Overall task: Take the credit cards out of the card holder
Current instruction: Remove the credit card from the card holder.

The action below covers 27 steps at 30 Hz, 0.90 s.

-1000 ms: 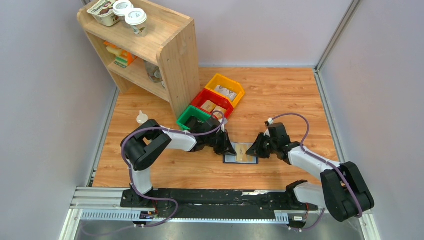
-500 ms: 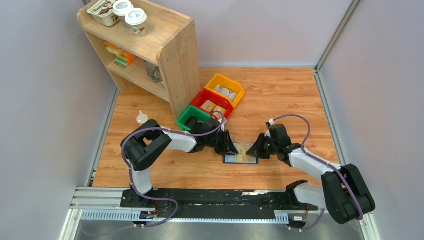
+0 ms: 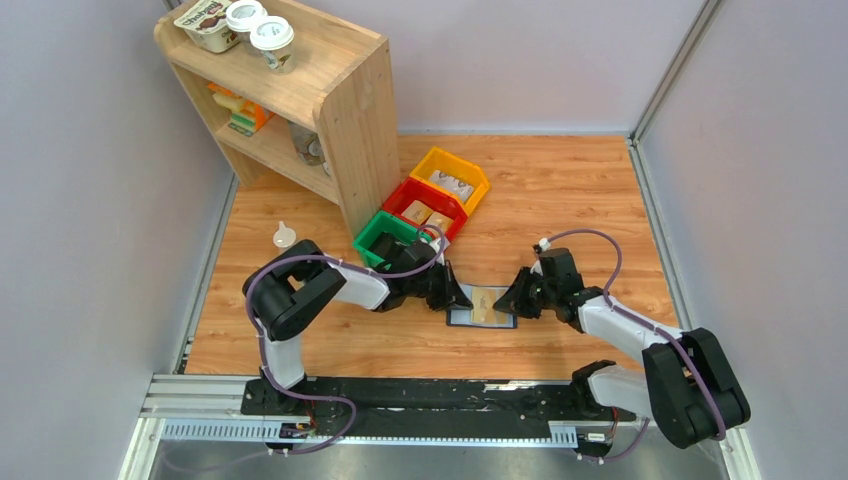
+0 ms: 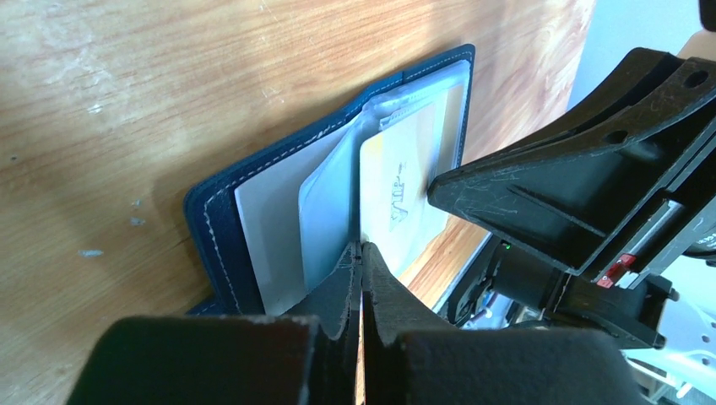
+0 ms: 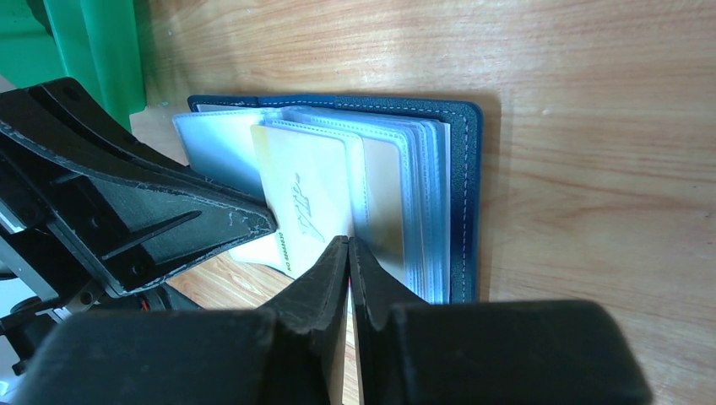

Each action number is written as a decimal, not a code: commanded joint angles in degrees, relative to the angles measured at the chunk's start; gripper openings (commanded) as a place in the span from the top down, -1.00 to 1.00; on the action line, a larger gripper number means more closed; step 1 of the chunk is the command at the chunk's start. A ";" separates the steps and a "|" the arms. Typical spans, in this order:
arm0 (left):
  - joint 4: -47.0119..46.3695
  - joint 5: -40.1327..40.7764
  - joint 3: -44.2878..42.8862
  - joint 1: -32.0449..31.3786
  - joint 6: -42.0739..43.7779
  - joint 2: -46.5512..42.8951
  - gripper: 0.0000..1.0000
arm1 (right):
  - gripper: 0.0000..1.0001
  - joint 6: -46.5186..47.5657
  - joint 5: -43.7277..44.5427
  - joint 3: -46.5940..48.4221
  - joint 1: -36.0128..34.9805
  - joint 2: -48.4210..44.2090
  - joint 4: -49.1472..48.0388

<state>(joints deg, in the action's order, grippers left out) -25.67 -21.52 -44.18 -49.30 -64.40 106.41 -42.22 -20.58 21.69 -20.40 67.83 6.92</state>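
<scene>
The navy card holder [image 3: 480, 324] lies open on the table between both arms. Its clear sleeves fan out above the navy cover [image 4: 207, 228] [image 5: 464, 186]. A cream credit card [image 4: 405, 186] [image 5: 304, 194] printed "VIP" sticks partly out of a sleeve, and a tan card [image 5: 384, 194] sits behind it. My left gripper [image 3: 462, 298] [image 4: 361, 246] is shut, its tips at the card's near edge; I cannot tell whether anything is pinched. From the other side, my right gripper [image 3: 512, 300] [image 5: 348, 240] is shut on a sleeve's edge.
Green [image 3: 385, 232], red [image 3: 425, 205] and yellow [image 3: 452, 175] bins stand just behind the left gripper. A wooden shelf [image 3: 300, 90] with cups rises at the back left. A small white object [image 3: 284, 236] lies left of the bins.
The left jaws spread a little half a second ago and are closed again. Both arms and the card holder have barely shifted.
</scene>
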 commanded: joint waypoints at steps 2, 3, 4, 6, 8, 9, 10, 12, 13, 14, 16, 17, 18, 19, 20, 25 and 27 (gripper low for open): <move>1.50 2.53 1.20 0.34 3.57 -4.81 1.00 | 0.78 1.35 2.91 -0.69 0.36 0.90 3.98; 1.33 2.27 1.47 0.69 3.32 -4.72 1.00 | 0.79 1.43 3.00 -0.60 0.36 0.81 4.07; 1.15 2.01 1.73 0.87 2.97 -4.55 1.00 | 0.78 1.52 3.00 -0.51 0.45 0.72 4.16; 0.97 1.39 1.82 1.22 2.27 -3.93 1.00 | 0.78 1.52 3.00 -0.51 0.54 0.55 4.25; -0.34 0.60 2.00 1.40 1.74 -3.41 1.00 | 0.79 1.70 3.00 -0.60 0.63 0.37 4.42; -0.78 0.51 2.08 1.31 1.65 -3.14 0.88 | 0.78 1.70 3.00 -0.51 0.63 0.28 4.51; -0.87 0.51 2.00 1.31 1.47 -3.14 0.79 | 0.78 1.79 3.00 -0.60 0.63 0.28 4.51; -1.40 0.43 2.08 1.31 1.21 -2.70 0.54 | 0.79 1.79 2.91 -0.51 0.63 0.02 4.60; -1.92 0.34 2.08 1.31 0.95 -2.61 0.44 | 0.78 1.79 3.00 -0.60 0.72 -0.07 4.77; -2.80 -0.10 2.08 1.40 0.68 -2.18 0.39 | 0.78 1.87 3.00 -0.69 0.72 -0.16 4.68; -4.20 -0.80 1.91 1.31 -0.02 -1.47 0.30 | 0.78 1.87 3.00 -0.86 0.72 -0.16 4.68; -4.56 -0.98 1.73 1.31 -0.46 -1.30 0.26 | 0.78 1.87 3.00 -0.86 0.72 -0.16 4.68; -4.65 -1.16 1.56 1.31 -0.55 -0.77 0.23 | 0.79 1.87 3.00 -0.86 0.72 -0.16 4.68; -4.56 -1.16 1.12 1.40 -0.55 -0.59 0.20 | 0.79 1.79 3.00 -0.78 0.72 -0.16 4.68; -4.56 -1.51 0.94 1.31 -0.64 -0.16 0.19 | 0.79 1.87 2.91 -0.78 0.80 -0.24 4.68; -4.91 -2.56 -0.02 1.22 -0.81 1.69 0.14 | 0.79 1.79 2.91 -0.86 0.72 -0.42 4.60; -5.53 -2.82 -0.11 1.13 -0.99 2.57 0.14 | 0.78 1.70 2.91 -0.86 0.80 -0.42 4.60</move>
<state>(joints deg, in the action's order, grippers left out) -29.74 -23.62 -43.13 -48.14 -65.36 106.98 -42.15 -20.51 21.69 -20.05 67.51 7.38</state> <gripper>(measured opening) 0.424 0.109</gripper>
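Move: The credit card being worked out lies with its middle about 3 cm to the right of the left hand, 1 cm farther out and some 1 cm below; from the right hand it is roughly 2 cm left, 1 cm ahead and 1 cm lower. The open card holder under it is centred about 2 cm right of the left hand, level with it fore and aft and 2 cm below, and the green tray sits some 12 cm ahead and 14 cm left of that hand. The left hand, fingers shut at the card's left edge, backs off about 1 cm to the left and rises slightly, then opens to nearly half and returns some 1 cm to the right, so its two fingertips end on either side of that edge, not yet closed on it. The right hand stays put, nearly shut tips still on the sleeves by the card's right side. ##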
